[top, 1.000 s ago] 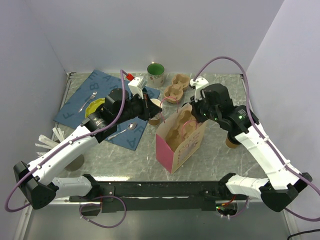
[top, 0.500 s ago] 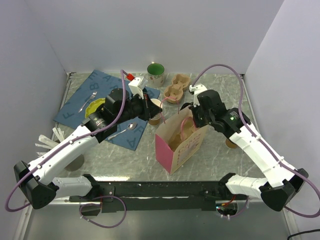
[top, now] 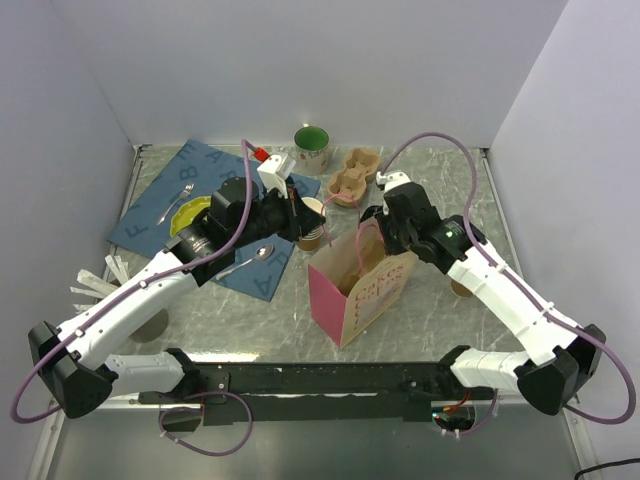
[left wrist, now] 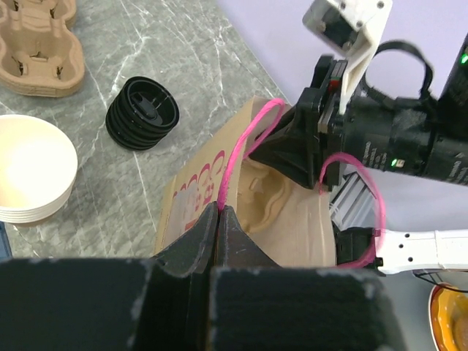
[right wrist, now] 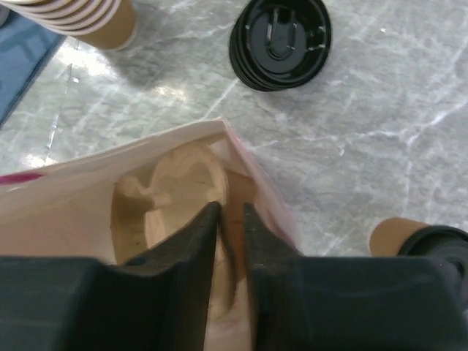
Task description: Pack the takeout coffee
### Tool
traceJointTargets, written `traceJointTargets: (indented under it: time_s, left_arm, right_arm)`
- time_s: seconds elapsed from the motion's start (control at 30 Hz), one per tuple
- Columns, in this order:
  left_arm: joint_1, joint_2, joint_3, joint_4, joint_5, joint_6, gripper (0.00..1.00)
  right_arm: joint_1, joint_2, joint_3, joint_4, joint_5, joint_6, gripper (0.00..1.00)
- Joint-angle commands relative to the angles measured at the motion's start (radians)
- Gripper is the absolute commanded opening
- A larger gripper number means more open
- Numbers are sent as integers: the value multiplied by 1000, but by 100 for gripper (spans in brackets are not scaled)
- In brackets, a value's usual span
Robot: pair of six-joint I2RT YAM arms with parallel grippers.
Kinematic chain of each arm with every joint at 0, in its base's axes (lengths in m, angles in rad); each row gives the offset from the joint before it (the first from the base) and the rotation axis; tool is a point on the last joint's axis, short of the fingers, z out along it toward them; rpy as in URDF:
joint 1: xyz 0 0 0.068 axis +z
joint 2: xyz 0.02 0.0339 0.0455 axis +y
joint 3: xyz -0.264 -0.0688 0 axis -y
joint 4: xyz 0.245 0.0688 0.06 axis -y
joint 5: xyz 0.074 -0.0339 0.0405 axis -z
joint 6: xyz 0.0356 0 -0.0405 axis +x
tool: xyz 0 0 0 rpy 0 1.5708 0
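Observation:
The takeout coffee (right wrist: 411, 243), a brown paper cup with a black lid, stands on the table to the right of the pink paper bag (top: 355, 300), half hidden under my right arm in the top view (top: 462, 286). A cardboard cup carrier (right wrist: 175, 191) sits inside the bag. My left gripper (left wrist: 219, 209) is shut on the bag's pink handle (left wrist: 238, 157), holding the mouth open. My right gripper (right wrist: 230, 208) hangs in the bag's mouth over the carrier's edge, its jaws a narrow gap apart and gripping nothing.
A stack of black lids (right wrist: 279, 40) and a stack of lidless paper cups (left wrist: 33, 172) stand behind the bag. Spare carriers (top: 352, 175) and a green mug (top: 312, 147) are at the back. A blue mat (top: 160, 200) with cutlery lies at the left.
My right gripper moved left and down into the bag's mouth. The carrier sank from sticking out to sitting inside, and the jaws parted. The left gripper held still.

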Motion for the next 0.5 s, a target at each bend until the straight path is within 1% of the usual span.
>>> traceJointTargets:
  time_s: [0.0, 0.03, 0.07, 0.1, 0.13, 0.17, 0.23, 0.27, 0.33, 0.47]
  left_arm:
    - [-2, -5, 5, 31, 11, -8, 6]
    - [-2, -5, 9, 25, -4, -7, 10]
    - [-2, -5, 15, 16, -10, -2, 21]
    - [-2, -7, 29, 10, -13, 1, 27]
    - [-2, -10, 34, 7, -19, 4, 34]
    - [-2, -13, 40, -4, -31, 12, 45]
    - [-2, -24, 52, -13, -48, 16, 55]
    - [-2, -28, 58, -35, -67, 20, 64]
    - [-2, -45, 78, -64, -87, 12, 69]
    - [-2, -82, 98, -133, -107, -35, 73]
  right_arm:
    - [8, 25, 162, -50, 29, -3, 37]
    - [12, 30, 199, -68, 21, -5, 41]
    - [20, 33, 236, -85, 10, -3, 43]
    - [21, 34, 299, -114, -10, -3, 45]
    - [21, 34, 327, -125, -65, -5, 47]
    - [23, 34, 353, -137, -79, 1, 47]
    - [21, 33, 408, -165, -116, 20, 48]
    - [21, 30, 422, -173, -119, 21, 48]
    - [23, 30, 448, -194, -122, 23, 48]
    - [20, 44, 440, -245, -49, -26, 49]
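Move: The right hand is down inside the bag, beside the cup holder, whose middle is about 8 cm below, 3 cm back and 4 cm left. The lid stack stands about 15 cm ahead, 16 cm lower; the lidded cup some 20 cm right, 3 cm ahead, 14 cm lower. The left hand holds the bag handle in its fingertips; the bag's middle lies about 9 cm right, 2 cm back, 17 cm below. The right hand rises about 13 cm out of the bag while the left opens wide off the handle. ##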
